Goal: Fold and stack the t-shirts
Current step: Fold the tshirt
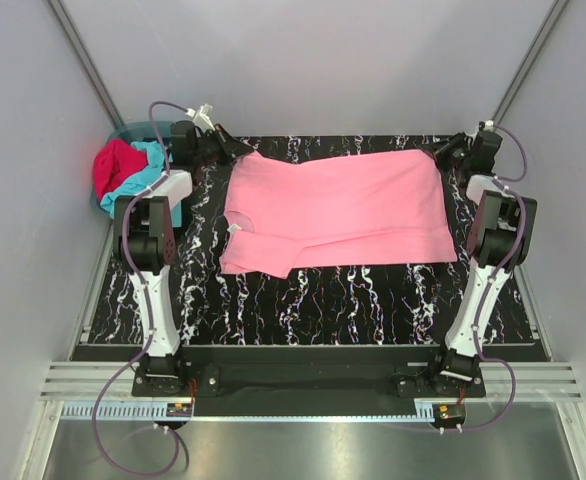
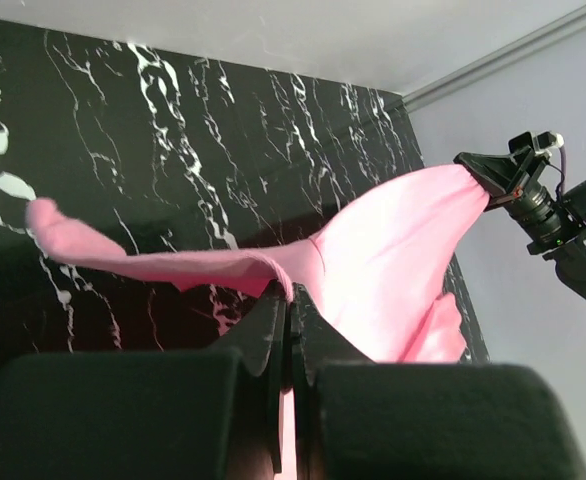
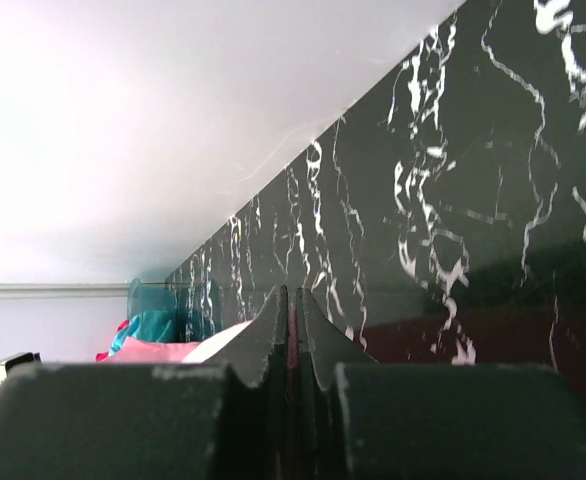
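Note:
The light pink t-shirt (image 1: 343,205) lies spread across the black marbled table (image 1: 353,300), its neck toward the left. My left gripper (image 1: 241,150) is shut on its far left corner. My right gripper (image 1: 441,152) is shut on its far right corner. In the left wrist view the pink cloth (image 2: 393,250) stretches taut from my left gripper (image 2: 291,300) over to the right gripper (image 2: 485,178). In the right wrist view a strip of pink shows inside the shut right gripper (image 3: 293,300). The crimson t-shirt (image 1: 115,167) and the turquoise t-shirt (image 1: 145,175) sit bunched in the basket.
The teal plastic basket (image 1: 123,130) stands on the table's far left corner, beside the left arm (image 1: 151,235). Grey walls close in the back and both sides. The right arm (image 1: 493,240) stands along the table's right edge.

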Motion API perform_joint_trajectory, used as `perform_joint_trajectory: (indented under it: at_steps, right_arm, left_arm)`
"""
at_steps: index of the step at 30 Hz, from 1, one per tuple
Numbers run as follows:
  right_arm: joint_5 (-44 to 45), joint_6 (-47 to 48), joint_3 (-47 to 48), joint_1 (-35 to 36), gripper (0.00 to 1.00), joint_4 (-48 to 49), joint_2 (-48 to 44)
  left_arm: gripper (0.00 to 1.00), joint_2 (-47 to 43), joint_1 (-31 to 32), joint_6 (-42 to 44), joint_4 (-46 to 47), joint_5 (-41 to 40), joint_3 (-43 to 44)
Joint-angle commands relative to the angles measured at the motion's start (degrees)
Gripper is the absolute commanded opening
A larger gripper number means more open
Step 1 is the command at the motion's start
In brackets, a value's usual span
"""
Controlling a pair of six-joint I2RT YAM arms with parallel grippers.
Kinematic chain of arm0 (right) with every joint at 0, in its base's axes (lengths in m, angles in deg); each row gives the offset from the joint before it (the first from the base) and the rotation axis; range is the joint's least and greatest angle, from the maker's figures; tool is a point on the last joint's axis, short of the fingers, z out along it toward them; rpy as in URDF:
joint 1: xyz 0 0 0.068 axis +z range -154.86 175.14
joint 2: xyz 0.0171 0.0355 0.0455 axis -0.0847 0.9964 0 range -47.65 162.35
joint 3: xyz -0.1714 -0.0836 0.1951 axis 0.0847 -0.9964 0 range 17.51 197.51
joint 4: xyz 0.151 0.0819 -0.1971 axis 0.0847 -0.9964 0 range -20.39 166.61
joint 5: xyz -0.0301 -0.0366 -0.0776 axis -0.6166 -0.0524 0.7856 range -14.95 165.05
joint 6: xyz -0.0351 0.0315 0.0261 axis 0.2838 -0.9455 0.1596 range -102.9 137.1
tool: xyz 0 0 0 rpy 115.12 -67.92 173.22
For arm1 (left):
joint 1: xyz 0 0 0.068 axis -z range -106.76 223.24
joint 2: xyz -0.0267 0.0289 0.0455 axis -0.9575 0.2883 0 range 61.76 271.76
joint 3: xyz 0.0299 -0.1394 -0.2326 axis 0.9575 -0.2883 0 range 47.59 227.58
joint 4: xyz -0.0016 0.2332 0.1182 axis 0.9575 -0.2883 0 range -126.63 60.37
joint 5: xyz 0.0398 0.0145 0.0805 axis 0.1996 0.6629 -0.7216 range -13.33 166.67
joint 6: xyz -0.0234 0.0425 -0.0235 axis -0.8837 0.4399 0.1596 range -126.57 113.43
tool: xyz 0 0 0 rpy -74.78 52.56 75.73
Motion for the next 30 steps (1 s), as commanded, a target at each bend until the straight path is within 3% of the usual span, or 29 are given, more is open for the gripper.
perform_joint_trajectory:
  at_steps: [1,4,6,10,15,22,30]
  right_arm:
    - [1.1,1.0,-4.1,-0.4,0.00,3.5,-6.8]
    - [1.9,0.5,-9.0,-0.4,0.04,5.5,-9.4]
    - [2.4,0.9,-12.1,-0.4,0.19,6.3,-10.5]
    - [3.2,1.9,-15.0,-0.4,0.34,6.1,-11.7]
    - [3.2,1.8,-14.8,-0.4,0.36,5.9,-11.9]
    - [3.1,2.0,-14.5,-0.4,0.32,5.6,-12.3]
    - [6.8,3.1,-15.2,0.0,0.51,-3.5,-14.3]
  left_arm:
    - [0.00,-5.8,0.1,-1.2,5.6,1.3,-3.7]
    - [0.00,-8.4,0.1,-1.4,7.2,1.1,-7.6]
    - [0.00,-9.5,0.2,-1.1,7.4,1.0,-9.8]
    - [0.00,-11.4,0.2,-0.6,7.5,0.7,-12.3]
    - [0.00,-11.1,0.1,0.0,6.6,0.7,-12.5]
    - [0.00,-10.6,0.1,-0.4,7.0,1.1,-12.1]
    - [0.00,-11.0,0.1,-0.7,7.4,1.2,-13.0]
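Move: The left gripper holds the shirt's raised far edge at the sleeve end. From it the near sleeve on the table lies about 22 cm back and 3 cm right, the collar some 12 cm back and 4 cm left, all roughly 16 cm below; the laundry bin is about 27 cm left and 3 cm back, 10 cm down. The right gripper holds the hem end; the near hem corner lies about 25 cm back, 2 cm right, 12 cm below. Draw both grippers straight back about 4 to 5 cm towards the shirt's near edge, then halt. Keep the left fingers shut on the sleeve end, holding its height. With the right, sink some 2 cm as it slows and open the fingers to about half, letting go of the hem end. ##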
